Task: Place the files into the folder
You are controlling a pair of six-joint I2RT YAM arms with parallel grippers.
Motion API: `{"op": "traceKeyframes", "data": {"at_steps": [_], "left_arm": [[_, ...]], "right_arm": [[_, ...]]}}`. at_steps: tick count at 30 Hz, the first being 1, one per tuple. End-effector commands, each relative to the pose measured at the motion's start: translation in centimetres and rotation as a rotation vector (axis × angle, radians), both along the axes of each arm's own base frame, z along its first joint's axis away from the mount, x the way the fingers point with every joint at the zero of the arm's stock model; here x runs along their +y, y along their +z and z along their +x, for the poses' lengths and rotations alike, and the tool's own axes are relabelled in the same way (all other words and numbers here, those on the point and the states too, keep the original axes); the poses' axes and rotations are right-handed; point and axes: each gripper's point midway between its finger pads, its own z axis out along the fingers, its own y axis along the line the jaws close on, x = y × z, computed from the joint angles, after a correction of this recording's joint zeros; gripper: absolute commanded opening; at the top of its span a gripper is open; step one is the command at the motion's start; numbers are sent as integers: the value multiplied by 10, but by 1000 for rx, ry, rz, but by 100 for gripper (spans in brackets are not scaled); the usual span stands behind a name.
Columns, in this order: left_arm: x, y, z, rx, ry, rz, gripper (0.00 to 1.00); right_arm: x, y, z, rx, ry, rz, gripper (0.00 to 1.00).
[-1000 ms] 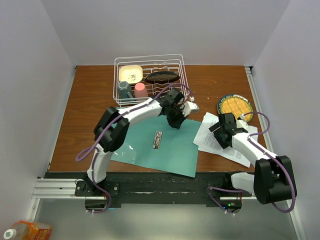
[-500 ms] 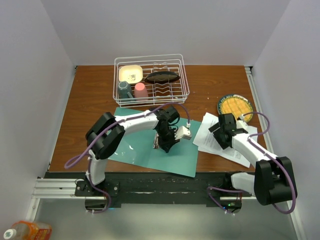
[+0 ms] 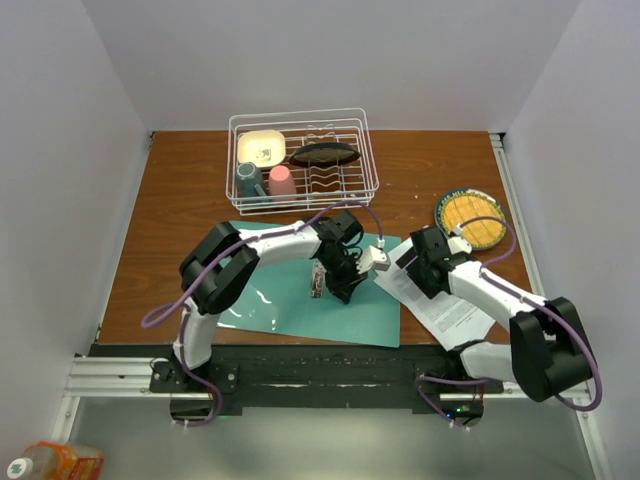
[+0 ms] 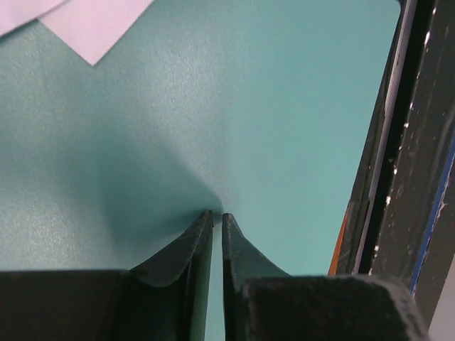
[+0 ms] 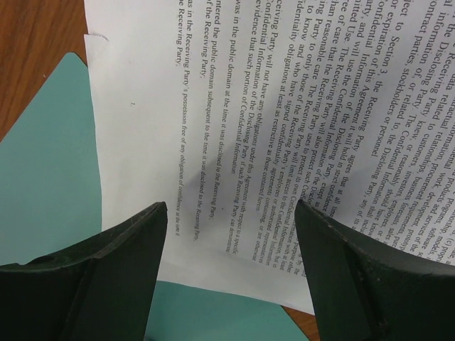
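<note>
The teal folder (image 3: 275,300) lies flat on the table, with its small metal clip (image 3: 317,281) near the middle. My left gripper (image 3: 347,287) points down just right of the clip. Its fingertips (image 4: 217,215) rest on the folder (image 4: 249,106), shut to a thin slit with nothing between them. The files (image 3: 455,305), white printed sheets, lie to the right, and their near corner overlaps the folder's right edge. My right gripper (image 3: 413,267) stands open over the files (image 5: 284,106), a finger (image 5: 142,234) down on each side. A white corner of the files (image 4: 85,21) shows in the left wrist view.
A white wire dish rack (image 3: 303,120) holding cups and a bowl stands at the back. A round yellow plate (image 3: 470,213) sits at the right, just behind the files. The table's black front rail (image 3: 320,365) runs close below the folder.
My left gripper has swung from the folder's far right corner down to its middle beside the clip. My right gripper has slid left with the files, which now overlap the folder's edge.
</note>
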Motion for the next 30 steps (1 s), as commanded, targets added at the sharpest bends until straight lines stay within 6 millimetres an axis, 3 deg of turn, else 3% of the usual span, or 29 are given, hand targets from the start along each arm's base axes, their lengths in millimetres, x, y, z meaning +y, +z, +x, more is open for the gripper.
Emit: {"op": "traceKeyframes", "data": {"at_steps": [1, 2, 4, 9, 14, 22, 30], "left_arm": [[-24, 15, 22, 23, 78, -85, 22], [-27, 20, 21, 94, 116, -106, 31], [-26, 29, 45, 153, 227, -138, 40], [-35, 44, 85, 236, 352, -217, 43], [-58, 58, 84, 366, 347, -289, 45], [-66, 25, 78, 383, 371, -214, 44], [-67, 24, 96, 311, 424, -217, 43]], "right_arm": [[2, 0, -1, 15, -32, 6, 76], [2, -1, -2, 16, -31, 4, 76], [-1, -4, -7, 20, -38, -2, 76], [-2, -11, -14, 24, -39, 8, 76], [-1, -14, -16, 29, -36, 13, 75], [-1, -15, -17, 19, -38, 23, 75], [-1, -16, -19, 18, -33, 28, 75]]}}
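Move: The files' left corner, lying on the folder, is about 5 cm ahead of the left hand, 8 cm to its right and 1 cm lower. The middle of the sheets is some 20 cm to that hand's right and about 1 cm ahead; the folder's metal clip is roughly 7 cm to its left and 4 cm ahead. From the right hand, resting over the sheets, the corner is about 9 cm left and 1 cm back. Open the left gripper from nearly shut to a little under half and swing it low over the folder, first some 10 cm forward while rising slightly, then right, a little back and down to the files' left corner. Turn it about 20 degrees counter-clockwise on the way, tipping the fingertips back towards the base. Keep the right gripper still, open fingers resting on the sheets. ##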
